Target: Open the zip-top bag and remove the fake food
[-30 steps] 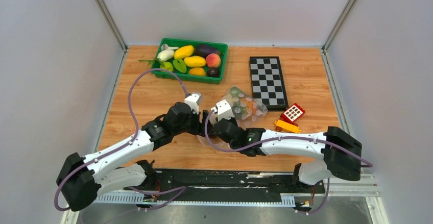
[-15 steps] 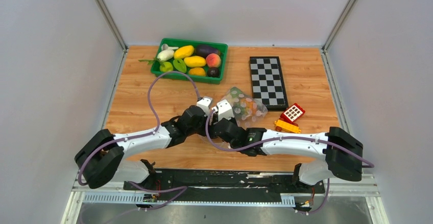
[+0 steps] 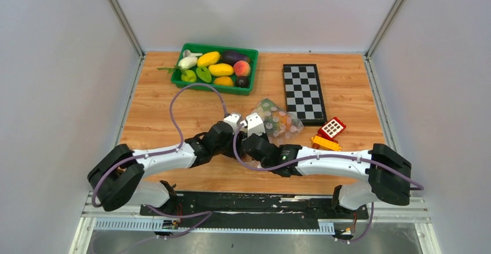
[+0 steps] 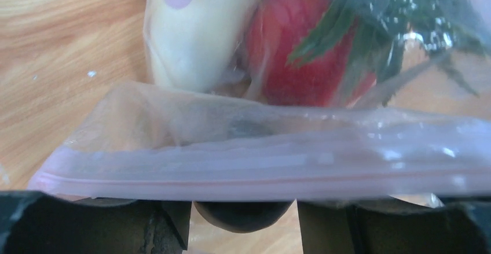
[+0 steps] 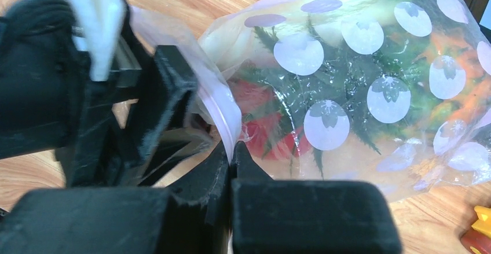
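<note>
The zip-top bag (image 3: 279, 121) lies mid-table, clear with pale round dots. Its pink zip strip (image 4: 260, 176) runs across the left wrist view, just in front of my left gripper (image 4: 244, 206). That gripper's jaws stand apart below the strip, with a gap between them. My right gripper (image 5: 231, 160) is shut on the bag's zip edge, pinching the thin lip between its black fingertips. Fake food shows through the plastic: a red piece (image 4: 301, 51), a cream-white piece (image 4: 197, 40) and dark leafy green (image 5: 347, 86). Both grippers meet at the bag's left end (image 3: 249, 124).
A green tray (image 3: 212, 88) of toy fruit stands at the back left. A chessboard (image 3: 303, 93) lies to the right of the bag. A red and yellow toy block (image 3: 329, 133) sits near the right arm's forearm.
My left arm has swung right and reached in to the bag's zip end. Its jaws have narrowed. The right gripper has kept its hold and place.
</note>
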You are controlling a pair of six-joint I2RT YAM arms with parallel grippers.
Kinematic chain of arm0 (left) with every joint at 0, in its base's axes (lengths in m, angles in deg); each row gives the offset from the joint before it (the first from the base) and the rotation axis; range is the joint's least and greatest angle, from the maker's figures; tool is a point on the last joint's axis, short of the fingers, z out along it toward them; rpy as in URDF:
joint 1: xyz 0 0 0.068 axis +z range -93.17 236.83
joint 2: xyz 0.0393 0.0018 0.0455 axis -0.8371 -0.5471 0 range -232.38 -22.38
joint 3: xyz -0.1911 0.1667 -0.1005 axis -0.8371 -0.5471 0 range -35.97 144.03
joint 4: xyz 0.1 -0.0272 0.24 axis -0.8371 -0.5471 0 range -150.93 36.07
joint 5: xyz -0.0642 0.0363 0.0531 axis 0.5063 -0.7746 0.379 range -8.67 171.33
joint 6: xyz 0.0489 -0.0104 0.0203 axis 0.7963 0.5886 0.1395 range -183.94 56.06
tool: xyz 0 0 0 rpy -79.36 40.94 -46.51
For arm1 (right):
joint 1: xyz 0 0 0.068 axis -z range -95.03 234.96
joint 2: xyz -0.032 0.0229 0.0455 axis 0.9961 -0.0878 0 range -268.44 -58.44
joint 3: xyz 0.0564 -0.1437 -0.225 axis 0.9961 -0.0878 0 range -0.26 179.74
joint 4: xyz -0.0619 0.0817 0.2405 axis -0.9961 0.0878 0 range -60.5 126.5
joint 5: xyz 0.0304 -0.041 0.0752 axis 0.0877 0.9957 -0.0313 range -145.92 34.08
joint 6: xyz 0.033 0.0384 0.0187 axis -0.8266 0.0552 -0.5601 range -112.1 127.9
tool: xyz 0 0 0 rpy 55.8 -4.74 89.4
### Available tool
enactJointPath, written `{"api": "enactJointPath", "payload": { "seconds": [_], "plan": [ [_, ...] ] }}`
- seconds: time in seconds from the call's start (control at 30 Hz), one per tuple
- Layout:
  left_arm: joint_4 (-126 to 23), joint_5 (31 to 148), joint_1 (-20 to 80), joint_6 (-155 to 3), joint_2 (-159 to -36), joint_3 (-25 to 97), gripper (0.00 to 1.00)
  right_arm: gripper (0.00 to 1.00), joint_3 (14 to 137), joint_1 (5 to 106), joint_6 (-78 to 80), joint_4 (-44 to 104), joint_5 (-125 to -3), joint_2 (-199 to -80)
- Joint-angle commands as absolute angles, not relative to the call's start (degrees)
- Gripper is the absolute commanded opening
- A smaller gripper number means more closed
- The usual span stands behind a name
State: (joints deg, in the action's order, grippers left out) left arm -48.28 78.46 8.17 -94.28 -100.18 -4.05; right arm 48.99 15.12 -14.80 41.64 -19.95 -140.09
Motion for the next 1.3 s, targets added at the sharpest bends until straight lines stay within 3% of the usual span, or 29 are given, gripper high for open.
{"api": "enactJointPath", "payload": {
  "seconds": [0.0, 0.3, 0.43, 0.8, 1.03, 1.27],
  "plan": [
    [-60.4, 76.5, 8.2, -94.4, -91.9, -1.3, 0.30, 0.00, 49.8, 15.2, -16.2, 39.9, -18.3, -140.4],
    [-80.8, 66.6, 9.3, -90.0, -79.1, 11.0, 0.23, 0.00, 48.9, 15.8, -16.0, 39.8, -16.5, -141.6],
    [-83.2, 65.2, 16.8, -86.9, -81.1, 18.1, 0.22, 0.00, 49.0, 15.9, -15.8, 39.7, -16.7, -141.8],
    [-76.1, 66.3, 36.9, -83.9, -104.1, 39.0, 0.23, 0.00, 48.6, 15.9, -13.7, 38.4, -17.9, -142.4],
    [-70.1, 69.7, 44.8, -86.9, -123.0, 52.4, 0.25, 0.00, 49.0, 15.9, -11.1, 36.1, -20.2, -143.4],
    [-75.3, 71.1, 48.2, -85.5, -142.3, 69.2, 0.27, 0.00, 49.5, 15.9, -9.3, 35.5, -20.7, -144.8]
  ]
}}
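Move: About 37 cm ahead of the left hand and 12 cm to its left is the middle of the green tray, some 2 cm lower; the dark round fruit is already between this hand's fingers in the bag's mouth. In the tray, the green pear lies 33 cm ahead and 24 cm left, the split green pepper 34 cm ahead and 17 cm left. The food-filled part of the bag is 13 cm ahead and 18 cm right. From the right hand, the tray is about 36 cm ahead, 15 cm left and 8 cm down. Drawing the already gripped dark fruit out of the bag's mouth, the left hand eases back a centimetre as it rises, climbs nearly 20 cm, then swings about 32 cm forward and 19 cm left to the tray's near-left part. It sinks some 6 cm at the end, turned roughly 40 degrees counter-clockwise, grip kept. The right hand keeps pinching the bag's lip, sagging slightly. ##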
